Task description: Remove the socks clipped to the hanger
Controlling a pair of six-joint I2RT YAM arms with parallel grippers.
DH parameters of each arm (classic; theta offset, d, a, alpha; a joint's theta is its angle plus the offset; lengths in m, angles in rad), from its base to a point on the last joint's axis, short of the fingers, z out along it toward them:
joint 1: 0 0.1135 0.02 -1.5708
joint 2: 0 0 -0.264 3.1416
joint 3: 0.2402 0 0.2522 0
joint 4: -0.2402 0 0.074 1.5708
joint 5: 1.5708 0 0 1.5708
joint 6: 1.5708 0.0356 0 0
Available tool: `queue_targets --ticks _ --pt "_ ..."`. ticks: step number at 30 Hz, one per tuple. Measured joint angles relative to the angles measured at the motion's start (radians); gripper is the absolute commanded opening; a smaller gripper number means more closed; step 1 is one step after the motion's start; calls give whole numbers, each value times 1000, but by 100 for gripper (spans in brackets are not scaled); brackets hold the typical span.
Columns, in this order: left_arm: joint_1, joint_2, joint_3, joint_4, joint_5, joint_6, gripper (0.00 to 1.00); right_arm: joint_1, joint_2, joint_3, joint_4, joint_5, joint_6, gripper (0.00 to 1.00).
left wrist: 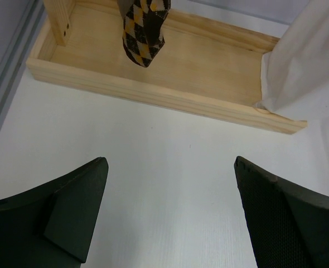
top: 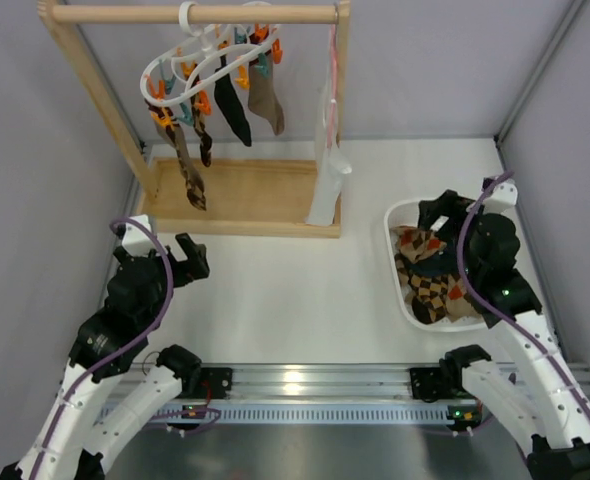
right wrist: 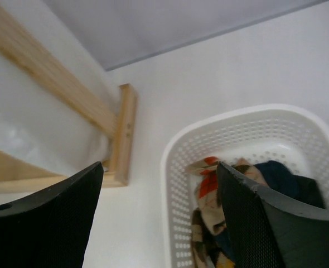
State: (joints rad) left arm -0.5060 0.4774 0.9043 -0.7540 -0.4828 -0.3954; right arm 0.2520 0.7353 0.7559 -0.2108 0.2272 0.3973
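Note:
The white ring-shaped hanger [top: 200, 62] with orange and teal clips hangs by its hook from the wooden rail. Several socks are clipped to it: a long diamond-checked one [top: 187, 165], a black one [top: 235, 115] and a brown one [top: 267, 105]. The checked sock's toe [left wrist: 145, 33] dangles over the frame's base in the left wrist view. My left gripper [top: 163, 255] [left wrist: 171, 167] is open and empty above the table, short of the frame. My right gripper [top: 443, 212] [right wrist: 160, 167] stands open over the basket's left rim, holding nothing; more checked and dark socks [top: 430, 285] [right wrist: 212, 204] lie below it.
The wooden rail frame has a tray-like base [top: 245, 195] [left wrist: 153, 92] at the back left. A white cloth with a pink strap [top: 327, 170] [left wrist: 304, 67] hangs at its right post. The white perforated basket [top: 403, 305] [right wrist: 178, 167] sits at the right. Grey walls close in on both sides.

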Motion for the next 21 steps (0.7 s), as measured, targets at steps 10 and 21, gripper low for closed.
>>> queue_targets --ticks 10,21 --pt "60 -72 -5 0 -111 -32 98 307 143 -116 306 -283 82 82" --pt "120 -251 -24 3 -248 -68 98 785 618 222 523 -164 -59 83"
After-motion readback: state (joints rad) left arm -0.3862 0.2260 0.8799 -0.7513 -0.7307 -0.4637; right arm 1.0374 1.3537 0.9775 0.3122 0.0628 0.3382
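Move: The argyle sock at the hanger's robot-side end hangs some 45 cm to the right hand's left and 15 cm ahead, its middle a few centimetres lower. The thin dark sock is about 4 cm to the right of it and 5 cm farther out. The white bag hangs roughly 18 cm left and 16 cm ahead of the right hand; the basket's middle is about 20 cm below and 6 cm right, level fore and aft. From the left hand the argyle sock is about 25 cm ahead, 3 cm left and slightly lower. Back towards the hanging socks, empty and touching nothing, the right hand leaves the basket and sweeps fast to the left by about 35 cm, passing in front of the white bag and drawing back some 7 cm; its wrist swings about 55 degrees counter-clockwise, fingers staying open. The left hand, also open, drifts left, back and a little up, away from the argyle sock, turning counter-clockwise and tipping up. ##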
